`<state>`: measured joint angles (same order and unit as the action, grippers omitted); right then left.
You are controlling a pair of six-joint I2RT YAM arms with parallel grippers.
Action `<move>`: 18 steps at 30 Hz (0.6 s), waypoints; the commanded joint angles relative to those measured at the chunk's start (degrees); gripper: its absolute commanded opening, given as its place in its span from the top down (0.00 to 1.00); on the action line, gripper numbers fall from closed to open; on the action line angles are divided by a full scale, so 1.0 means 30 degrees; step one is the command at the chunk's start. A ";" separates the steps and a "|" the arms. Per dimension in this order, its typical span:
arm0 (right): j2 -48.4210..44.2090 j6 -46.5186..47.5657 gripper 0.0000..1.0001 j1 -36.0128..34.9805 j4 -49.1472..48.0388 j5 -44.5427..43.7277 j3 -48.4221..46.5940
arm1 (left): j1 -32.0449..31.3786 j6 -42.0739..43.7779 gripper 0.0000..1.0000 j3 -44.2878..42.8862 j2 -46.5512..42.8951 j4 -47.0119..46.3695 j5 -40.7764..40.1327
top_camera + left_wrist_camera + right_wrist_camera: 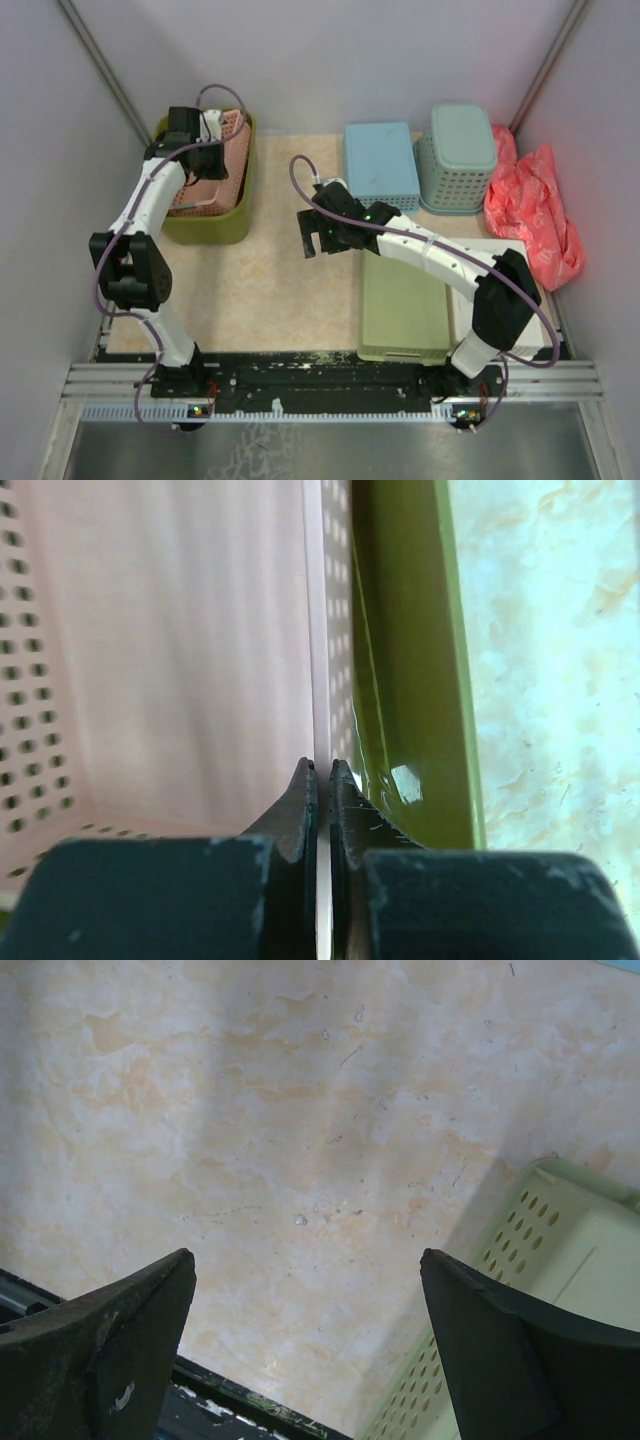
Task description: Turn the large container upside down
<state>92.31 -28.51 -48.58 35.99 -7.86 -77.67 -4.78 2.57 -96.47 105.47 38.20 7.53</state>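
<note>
The large container, a deep olive-green tub, stands at the back left of the table with a pink perforated basket nested inside it. My left gripper reaches down over the tub's back part. In the left wrist view the left gripper is shut on the thin upright wall of the pink basket, and the tub's glossy olive wall runs just to the right of the fingers. My right gripper hangs open over bare table at the middle, holding nothing.
A shallow light-green tray lies under the right arm, its perforated corner beside the right finger. A blue box, a teal perforated basket and a red plastic bag sit at the back right.
</note>
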 commanded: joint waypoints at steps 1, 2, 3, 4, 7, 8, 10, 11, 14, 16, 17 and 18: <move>-0.0429 0.0060 0.05 0.0138 -0.0629 -0.0074 -0.0504 | -0.0144 0.0153 1.00 -0.1417 -0.1772 -0.0136 0.0087; -0.0483 0.0044 0.05 0.0123 -0.0651 -0.0080 -0.0459 | -0.0138 0.0079 1.00 -0.1613 -0.1987 -0.0087 0.0071; -0.0552 0.0020 0.05 0.0136 -0.0672 -0.0099 -0.0380 | -0.0137 0.0026 1.00 -0.1773 -0.2194 -0.0062 0.0069; -0.0626 0.0013 0.05 0.0123 -0.0685 -0.0105 -0.0319 | -0.0144 -0.0017 1.00 -0.1987 -0.2443 -0.0033 0.0109; -0.0857 -0.0031 0.06 0.0136 -0.0772 -0.0127 -0.0186 | -0.0144 -0.0171 1.00 -0.2689 -0.3181 0.0027 0.0381; -0.0906 -0.0041 0.05 0.0137 -0.0815 -0.0137 -0.0137 | -0.0138 -0.0265 1.00 -0.2907 -0.3405 0.0055 0.0433; -0.1144 -0.0095 0.05 0.0114 -0.0883 -0.0202 -0.0058 | -0.0141 -0.0440 1.00 -0.3410 -0.3904 0.0113 0.0654; -0.1272 -0.0081 0.06 0.0127 -0.0939 -0.0271 0.0017 | -0.0145 -0.0544 1.00 -0.3682 -0.4176 0.0168 0.0903; -0.1710 -0.0085 0.06 0.0128 -0.0970 -0.0730 0.0013 | -0.0141 -0.1024 1.00 -0.4505 -0.4908 0.0192 0.1838; -0.2131 0.0378 0.05 0.0149 -0.0815 -0.1290 -0.0195 | -0.0179 -0.1478 1.00 -0.4865 -0.5417 0.0071 0.2667; -0.2325 0.0896 0.06 0.0227 -0.0516 -0.1729 -0.0512 | -0.0169 -0.1688 1.00 -0.5047 -0.5647 0.0049 0.3277; -0.2514 0.1309 0.05 0.0464 -0.0076 -0.2451 -0.1024 | -0.0181 -0.1905 1.00 -0.5275 -0.5866 0.0065 0.3802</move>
<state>89.89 -28.05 -48.56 35.57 -9.47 -77.34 -4.97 -0.45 -108.27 92.16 40.25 12.08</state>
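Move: My left hand already pinches the right rim of the pink basket, whose middle lies about 5 cm to its left, 2 cm farther out and some 7 cm lower. The large container around it is centred roughly 3 cm to the left of this hand, level with it fore and aft and about 10 cm down; the blue basket stands some 33 cm to the right, 2 cm farther out and 10 cm lower. From my right hand the pink basket is about 23 cm left and 18 cm ahead, 5 cm below. I keep my left fingers shut on the pink basket's rim and haul it almost straight up, out of the large container, by about 18 cm, speeding up slightly as I go. My wrist tips back some 20 degrees so the fingers point more outward, and late in the lift the hand also eases back a couple of centimetres. ##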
